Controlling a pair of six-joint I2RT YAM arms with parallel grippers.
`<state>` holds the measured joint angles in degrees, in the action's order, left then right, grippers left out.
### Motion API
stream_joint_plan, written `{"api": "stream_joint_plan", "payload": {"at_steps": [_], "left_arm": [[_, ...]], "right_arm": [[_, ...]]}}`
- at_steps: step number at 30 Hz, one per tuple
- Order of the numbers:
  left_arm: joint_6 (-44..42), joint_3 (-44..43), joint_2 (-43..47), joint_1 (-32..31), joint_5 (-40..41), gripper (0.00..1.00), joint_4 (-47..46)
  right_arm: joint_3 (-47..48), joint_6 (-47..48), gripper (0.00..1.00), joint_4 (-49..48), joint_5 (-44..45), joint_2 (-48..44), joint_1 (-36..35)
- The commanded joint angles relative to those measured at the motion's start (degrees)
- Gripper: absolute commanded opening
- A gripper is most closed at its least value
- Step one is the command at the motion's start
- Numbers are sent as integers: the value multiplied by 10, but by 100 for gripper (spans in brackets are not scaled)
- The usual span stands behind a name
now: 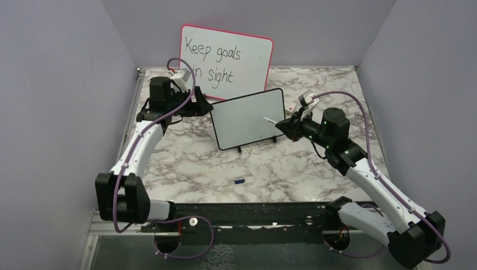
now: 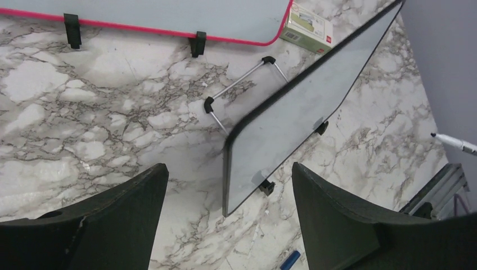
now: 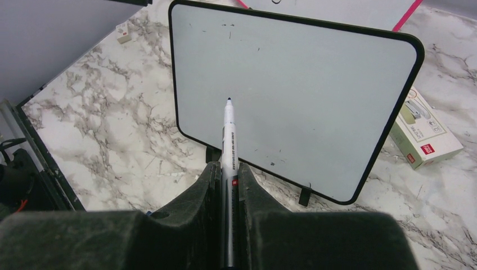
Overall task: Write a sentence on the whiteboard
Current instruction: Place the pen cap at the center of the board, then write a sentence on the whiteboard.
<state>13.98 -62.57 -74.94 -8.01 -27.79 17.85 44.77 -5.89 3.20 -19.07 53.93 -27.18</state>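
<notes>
The small black-framed whiteboard (image 1: 250, 118) (image 3: 292, 95) stands tilted back on its little feet at mid-table. Its face is blank apart from faint specks, and no sentence shows on it. My right gripper (image 1: 285, 125) (image 3: 228, 166) is shut on a white marker (image 3: 229, 129) (image 1: 269, 120). The marker's dark tip points at the board's face and, in the left wrist view, hangs clear of it. My left gripper (image 1: 202, 107) (image 2: 229, 169) stands open at the board's left end. That end's lower corner (image 2: 236, 163) shows between its jaws, untouched.
The larger pink-framed board (image 1: 225, 56) with black handwriting leans at the back wall. A small cardboard box (image 3: 424, 132) (image 2: 306, 28) lies behind the black-framed board's right end. A blue cap (image 1: 239, 181) (image 2: 289, 260) lies on the marble toward the near edge. A wire stand (image 2: 242, 79) props the small board.
</notes>
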Motion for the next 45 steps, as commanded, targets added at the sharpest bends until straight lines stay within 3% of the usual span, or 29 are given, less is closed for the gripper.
{"api": "stream_joint_plan", "payload": {"at_steps": [1,7,18,27,38,45], "left_arm": [[21,-34,-64,54,-184,78,-72],[16,-74,-144,59,-304,68,-106],[9,-139,-249,58,-390,49,-125],[-13,-130,-259,48,-422,40,-123],[-34,-108,-248,37,-422,14,-101],[-49,-68,-196,34,-405,9,-83]], "right_arm": [[27,9,0,-3,-5,11,-9],[39,12,1,0,-3,8,-14],[42,16,1,5,-2,0,-20],[45,17,1,4,-8,7,-27],[44,21,1,1,-6,6,-35],[47,28,0,4,-3,11,-42]]}}
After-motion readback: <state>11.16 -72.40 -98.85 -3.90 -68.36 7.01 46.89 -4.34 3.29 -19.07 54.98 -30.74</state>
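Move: The board's upper left corner is about 4 cm to the left hand's right, 3 cm ahead and 2 cm lower; the board's middle lies some 15 cm right, 4 cm back and 10 cm lower. The red-framed board stands about 17 cm ahead and 7 cm right, the pen cap some 23 cm back and 13 cm right on the table. From the right hand, which holds the pen, that upper left corner is about 27 cm left and 9 cm ahead. The board's upper left corner gets pinched by the left hand, which reaches some 5 cm forward, then works to about 5 cm right of its start while turning about 30 degrees clockwise and rolling its left side down. Its open fingers close over the black frame and draw back nearly 3 cm. The right hand keeps the pen, easing about 2 cm left and 1 cm up. ##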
